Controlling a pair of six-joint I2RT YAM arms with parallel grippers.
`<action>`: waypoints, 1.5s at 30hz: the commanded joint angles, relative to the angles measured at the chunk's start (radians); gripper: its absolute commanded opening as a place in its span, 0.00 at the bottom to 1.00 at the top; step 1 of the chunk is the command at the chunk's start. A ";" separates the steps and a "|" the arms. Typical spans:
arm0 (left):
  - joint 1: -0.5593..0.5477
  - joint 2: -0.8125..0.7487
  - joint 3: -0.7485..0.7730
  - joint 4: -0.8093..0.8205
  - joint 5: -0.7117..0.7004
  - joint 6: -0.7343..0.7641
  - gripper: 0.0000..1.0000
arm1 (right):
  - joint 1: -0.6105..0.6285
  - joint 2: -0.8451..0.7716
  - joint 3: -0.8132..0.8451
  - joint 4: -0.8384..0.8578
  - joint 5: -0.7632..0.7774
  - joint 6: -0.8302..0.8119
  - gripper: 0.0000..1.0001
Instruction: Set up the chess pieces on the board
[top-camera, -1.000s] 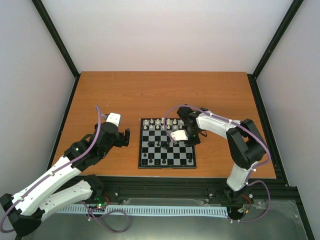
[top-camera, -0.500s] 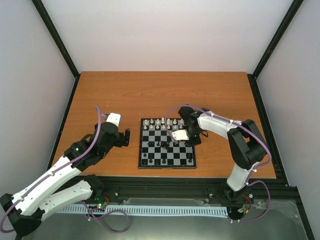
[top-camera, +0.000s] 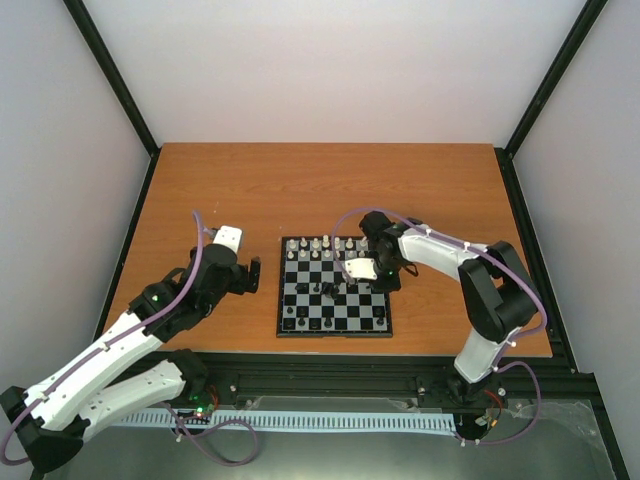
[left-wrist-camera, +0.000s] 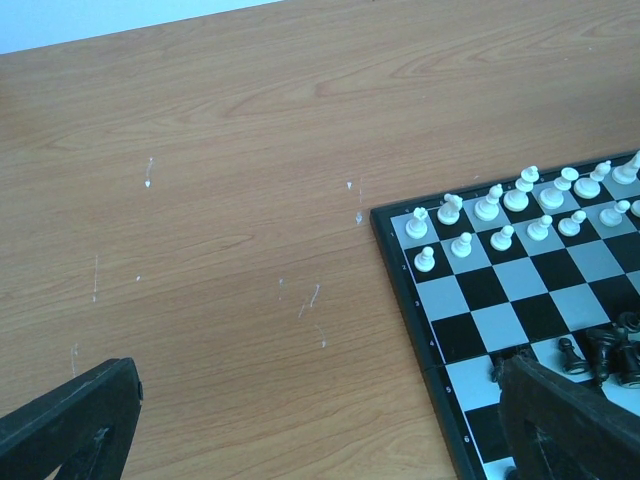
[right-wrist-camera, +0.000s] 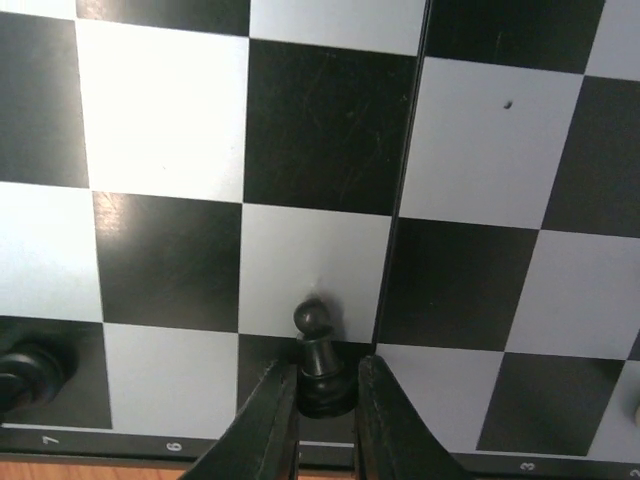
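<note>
The board (top-camera: 345, 310) lies at the table's middle, with white chess pieces (top-camera: 320, 246) lined along its two far rows. Black chess pieces (top-camera: 325, 290) cluster near its centre, and others (top-camera: 300, 322) stand along the near rows. My right gripper (top-camera: 372, 280) hangs over the board's right side. In the right wrist view its fingers (right-wrist-camera: 280, 410) press both sides of a black pawn's (right-wrist-camera: 320, 365) base on a dark square near the board's rim. My left gripper (top-camera: 255, 275) is open over bare table left of the board (left-wrist-camera: 480, 290), fingers (left-wrist-camera: 70, 415) wide apart, holding nothing.
Another black piece (right-wrist-camera: 25, 375) stands two squares left of the gripped pawn. The white rows (left-wrist-camera: 520, 200) and the black cluster (left-wrist-camera: 600, 350) show in the left wrist view. Orange wooden table (top-camera: 220, 190) surrounds the board, bounded by black frame rails.
The right gripper's jaws have closed in over the board's right side. The left arm has not moved.
</note>
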 joint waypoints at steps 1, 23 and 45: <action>0.011 0.010 0.007 0.020 0.011 0.014 1.00 | -0.007 -0.043 -0.035 -0.012 -0.086 0.079 0.03; 0.011 0.209 -0.060 0.653 0.757 -0.322 0.69 | -0.006 -0.362 -0.001 0.126 -0.525 0.671 0.03; 0.006 0.433 -0.091 0.886 0.975 -0.462 0.37 | -0.006 -0.378 -0.021 0.133 -0.698 0.655 0.04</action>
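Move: The toppled black piece is already pinched by its base in the right fingers, down on the board's right edge. The left gripper waits about 32 cm to the right hand's left, 18 cm higher and 3 cm back. From the right hand, a standing black piece is some 5 cm straight back, a white pawn 8 cm straight ahead and the pile of toppled black pieces 10 cm to the left. From the left hand, the held piece is roughly 31 cm right, 3 cm ahead and 18 cm down. The black piece, kept pinched by its base, is lifted off the board by the right hand, about 16 cm up and 9 cm left, drawing a little back late on, its fingertips swinging some 40 degrees up towards the left gripper. The left hand dips, recovers and sweeps about 20 cm right to meet it, rolling and turning clockwise while its wide-open fingers narrow to under half. ##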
